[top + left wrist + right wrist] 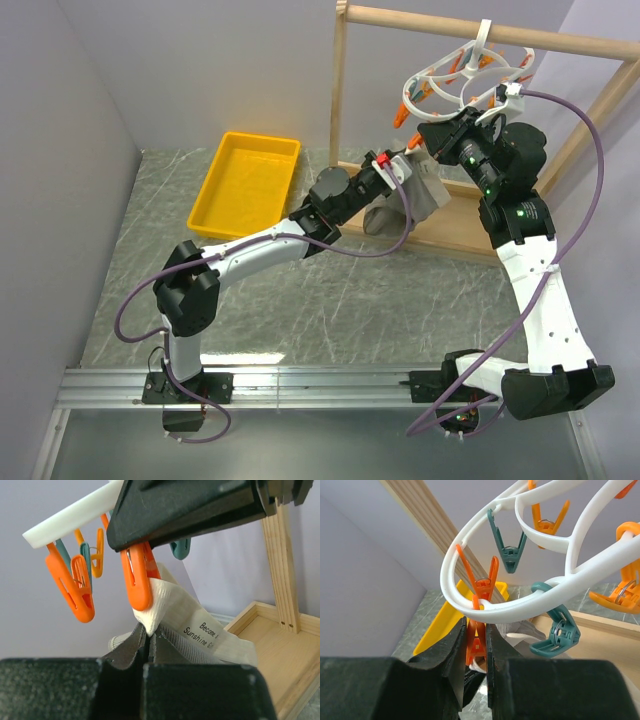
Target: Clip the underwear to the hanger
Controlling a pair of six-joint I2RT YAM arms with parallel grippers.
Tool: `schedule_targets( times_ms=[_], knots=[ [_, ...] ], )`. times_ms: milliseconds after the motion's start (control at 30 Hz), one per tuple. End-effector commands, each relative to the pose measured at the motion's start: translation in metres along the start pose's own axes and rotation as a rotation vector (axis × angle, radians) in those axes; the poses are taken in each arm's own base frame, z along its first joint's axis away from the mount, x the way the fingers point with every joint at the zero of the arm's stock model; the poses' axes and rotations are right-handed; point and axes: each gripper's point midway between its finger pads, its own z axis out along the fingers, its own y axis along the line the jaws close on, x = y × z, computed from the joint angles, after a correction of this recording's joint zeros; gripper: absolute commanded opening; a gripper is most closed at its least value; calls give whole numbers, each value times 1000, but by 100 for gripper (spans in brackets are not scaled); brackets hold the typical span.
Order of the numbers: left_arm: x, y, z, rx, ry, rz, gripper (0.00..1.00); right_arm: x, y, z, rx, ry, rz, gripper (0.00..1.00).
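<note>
The white ring hanger (468, 72) hangs by its hook from the wooden rod. My right gripper (476, 630) is shut on one orange clothespin (478, 641) below the ring (520, 605), a finger pressing each side. My left gripper (147, 637) is shut on the grey underwear (200, 625) just under its beige waistband. It holds the waistband's corner up against the lower tip of that orange clothespin (139, 582). I cannot tell whether the pin bites the fabric. From above, the underwear (425, 195) droops below both grippers.
A yellow tray (248, 185) lies on the table at the back left. The wooden rack's rod (560, 38), posts and base board (270, 645) surround the hanger. Other orange and teal pins (555, 632) dangle from the ring close to my fingers.
</note>
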Motion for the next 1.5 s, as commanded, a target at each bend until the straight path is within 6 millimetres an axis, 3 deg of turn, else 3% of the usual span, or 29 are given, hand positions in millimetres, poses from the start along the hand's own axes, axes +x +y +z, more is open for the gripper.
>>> schedule_targets(
  times_ms=[0,333,800,1233,1467],
  knots=[
    [-50,12,8,-17,-128,-18,0,28,9,-1,-56,106,28,0],
    [-52,12,14,-12,-129,-17,0,28,11,-1,-63,103,33,1],
    [-56,12,18,-8,-146,-13,0,25,13,-2,-62,98,37,33],
    [-56,16,23,-25,-145,-20,0,17,18,-5,-72,80,30,48],
    [-58,26,23,-67,-151,-53,2,10,20,-12,-69,67,5,63]
  ],
)
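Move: The orange clip aimed for is already squeezed between the right fingertips, its middle about 2 cm below that hand. From the left hand, which holds the underwear's waistband corner, the clip is some 3 cm up, 2 cm forward and 1 cm right. A second orange clip hangs about 4 cm ahead and 3 cm left of the right hand, a green clip 3 cm ahead and 4 cm right; the hanger's middle is roughly 8 cm ahead and 8 cm right. The right fingers, at first holding the orange clip squeezed, open wide and let go of it, with the hand sliding a bit over 1 cm left and easing about 1 cm back and down. Before and during this the left hand, still pinching the waistband corner shut, pushes it roughly 2 cm up and 1 cm right into the clip's jaws and keeps it there. ##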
